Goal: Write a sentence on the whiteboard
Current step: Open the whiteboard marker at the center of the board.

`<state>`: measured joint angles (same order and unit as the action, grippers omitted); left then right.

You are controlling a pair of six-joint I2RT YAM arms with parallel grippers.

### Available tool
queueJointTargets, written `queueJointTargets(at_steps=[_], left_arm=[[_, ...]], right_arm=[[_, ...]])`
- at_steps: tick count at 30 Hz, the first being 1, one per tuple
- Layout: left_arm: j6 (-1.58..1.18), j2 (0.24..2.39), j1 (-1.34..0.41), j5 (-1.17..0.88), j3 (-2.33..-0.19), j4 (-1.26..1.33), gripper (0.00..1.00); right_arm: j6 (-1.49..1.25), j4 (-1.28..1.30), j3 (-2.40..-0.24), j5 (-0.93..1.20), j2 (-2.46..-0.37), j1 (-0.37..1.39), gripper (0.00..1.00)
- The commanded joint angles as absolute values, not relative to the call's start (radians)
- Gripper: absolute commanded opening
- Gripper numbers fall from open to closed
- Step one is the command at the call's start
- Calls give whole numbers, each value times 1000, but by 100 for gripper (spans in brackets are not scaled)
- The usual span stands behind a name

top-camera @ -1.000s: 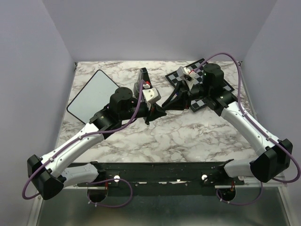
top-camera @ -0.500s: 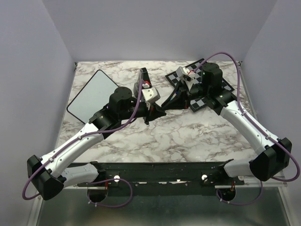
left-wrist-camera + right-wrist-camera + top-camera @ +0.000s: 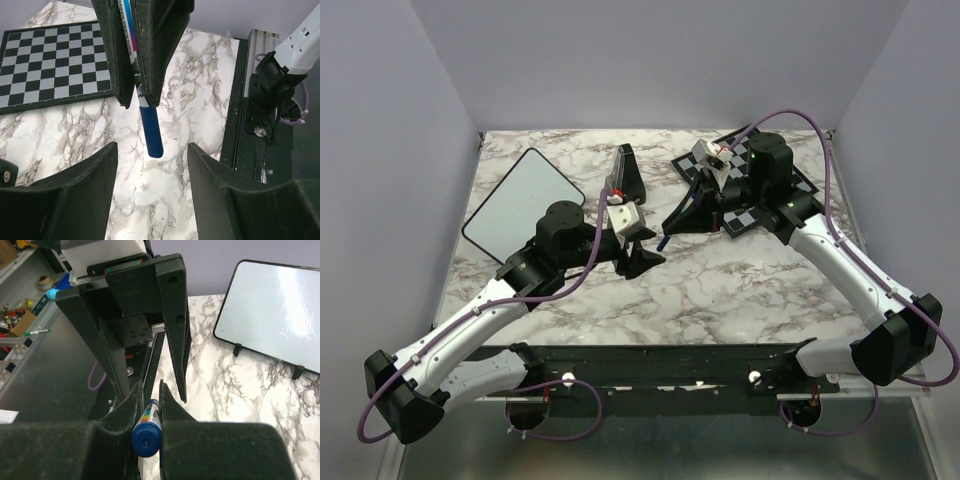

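A marker with a blue cap (image 3: 150,133) hangs over the marble between the two arms, cap end pointing down. My right gripper (image 3: 151,390) is shut on its barrel, and the blue end (image 3: 145,440) sticks out toward the right wrist camera. My left gripper (image 3: 152,165) stands open just below the cap, touching nothing. From above, the left gripper (image 3: 648,228) faces the right gripper (image 3: 672,222). The whiteboard (image 3: 515,200) stands tilted on small black feet at the far left, also in the right wrist view (image 3: 280,305). No sentence shows on it; its face is bare with glare.
A black-and-white chessboard (image 3: 748,216) lies at the back right under the right arm, also in the left wrist view (image 3: 50,60). A black rail (image 3: 660,365) runs along the table's near edge. Grey walls close in the back and sides.
My left gripper has opened, let go of the marker and drawn back toward the near left. My right gripper closed fully on the marker and now holds it alone.
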<state>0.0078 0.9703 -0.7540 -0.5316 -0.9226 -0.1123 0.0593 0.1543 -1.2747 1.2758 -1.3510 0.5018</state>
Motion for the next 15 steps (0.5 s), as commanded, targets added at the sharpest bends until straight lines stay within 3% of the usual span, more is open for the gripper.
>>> queueJointTargets(at_steps=[1,12,15], left_arm=[[32,992,-750,-532,-916,-98,62],[-28,1078,-752,-568,-946,-34,29],[-35,1068,-752,-565,-933,-9,33]], right_arm=[[3,129,-1289,1272,-1353,499,1],[3,115,-1270,1264,-1359,499,0],[3,115,-1269,1262,-1361,499,1]])
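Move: The blue cap of the whiteboard marker is about 1 cm ahead of the left hand, 2 cm to its right and 3 cm lower. The right fingers gripping the barrel are some 3 cm ahead and 5 cm to the right of that hand. Down on the table, the black stand is roughly 32 cm ahead and 6 cm left of the left hand. From the right hand the cap is about 2 cm back, 3 cm left and 3 cm below. Down about 2.5 cm, and also rightward and forward by 1 to 1.5 cm each, the left hand settles onto the marker's capped end while its fingers close from roughly two-thirds open to under a third, bringing the tips in on either side of the cap. The right hand stays in place and keeps its grip on the barrel. ##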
